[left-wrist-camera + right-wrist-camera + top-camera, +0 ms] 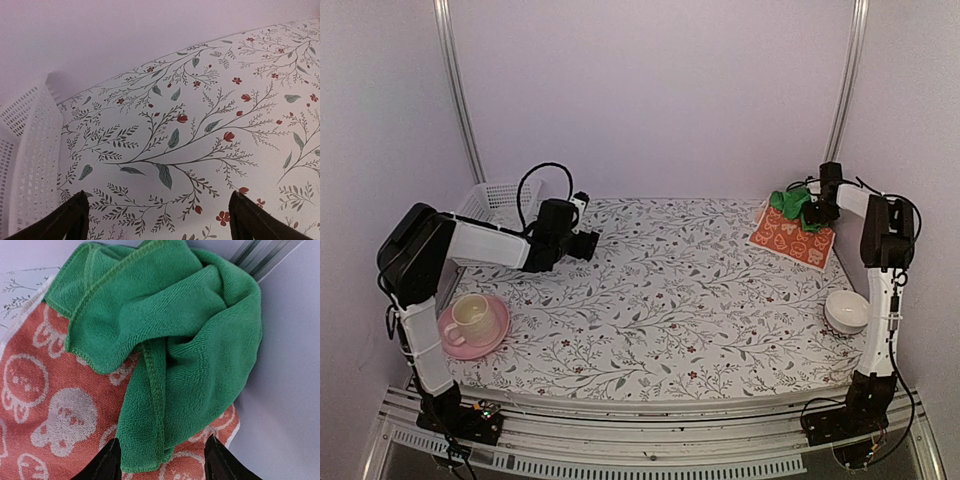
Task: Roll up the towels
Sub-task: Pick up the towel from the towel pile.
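The green towel [792, 205] lies bunched on the far corner of the orange-red towel [790, 238], which is spread flat at the back right of the table. My right gripper [817, 215] is down over them. In the right wrist view its dark fingertips [111, 460] straddle the hanging near flap of the green towel [175, 340]. The left tip is at the flap's edge and the right tip stands a little off it, over the orange-red towel [50, 405]. My left gripper [590, 243] hovers wide open over bare tablecloth at the back left, with nothing between its fingers [75, 217].
A white perforated basket [500, 197] stands at the back left, just left of the left gripper [160, 220]. A cream cup on a pink saucer [472, 322] sits near the front left. A white bowl [847, 310] stands beside the right arm. The back wall is close behind the towels.
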`<state>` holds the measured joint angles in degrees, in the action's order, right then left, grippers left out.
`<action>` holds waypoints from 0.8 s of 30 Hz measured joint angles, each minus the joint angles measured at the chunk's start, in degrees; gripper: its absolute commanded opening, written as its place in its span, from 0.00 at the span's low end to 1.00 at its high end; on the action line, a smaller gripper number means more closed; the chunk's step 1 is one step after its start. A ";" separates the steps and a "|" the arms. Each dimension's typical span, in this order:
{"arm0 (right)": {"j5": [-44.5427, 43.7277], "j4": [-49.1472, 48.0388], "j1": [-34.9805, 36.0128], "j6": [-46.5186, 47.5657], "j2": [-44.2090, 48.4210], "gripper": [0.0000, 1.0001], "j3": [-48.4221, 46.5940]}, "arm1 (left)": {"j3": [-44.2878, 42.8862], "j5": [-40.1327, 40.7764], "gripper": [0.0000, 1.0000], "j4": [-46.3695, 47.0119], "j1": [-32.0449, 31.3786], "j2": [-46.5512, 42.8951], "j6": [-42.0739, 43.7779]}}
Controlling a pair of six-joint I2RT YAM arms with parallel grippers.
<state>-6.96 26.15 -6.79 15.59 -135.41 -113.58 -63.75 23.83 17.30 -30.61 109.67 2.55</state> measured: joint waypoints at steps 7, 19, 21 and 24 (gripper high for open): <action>-0.52 1.05 0.00 1.40 -4.57 0.42 -1.68 | -0.07 -0.28 0.97 0.04 -0.07 0.24 0.00; -1.25 1.27 0.00 2.45 -5.49 0.02 -2.29 | -0.85 -0.31 0.97 0.00 -0.22 1.03 0.02; -1.27 1.29 0.00 2.43 -5.16 0.02 -2.21 | -1.09 -0.42 0.97 0.00 -0.28 1.36 0.02; -1.38 1.51 0.31 2.56 -2.29 0.02 -0.42 | -1.18 -0.52 0.97 -0.04 -0.33 1.46 0.02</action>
<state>-8.34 27.66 -6.48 18.15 -137.71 -113.99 -64.93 23.31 17.26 -30.94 111.13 2.57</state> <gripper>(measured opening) 0.027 0.973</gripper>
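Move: The green towel lies crumpled ahead of the right hand, its middle about 8 cm forward, 3 cm left and 4 cm lower, with its near end just under the fingers. Beneath and nearer lies the red patterned towel, its middle some 6 cm left, 2 cm back and 6 cm down. The white bowl is roughly 28 cm back and 1 cm left. From the left hand the green towel is about 60 cm right, 18 cm forward and 10 cm down. The green towel's near end is pinched by the right hand, which drops almost straight down onto it by about 4.5 cm with its half-open fingers, tipping slightly farther downward. The fingers shut fully on the fold over the red towel, and the hand then starts back up, rising some 2 cm with the pinch kept. ##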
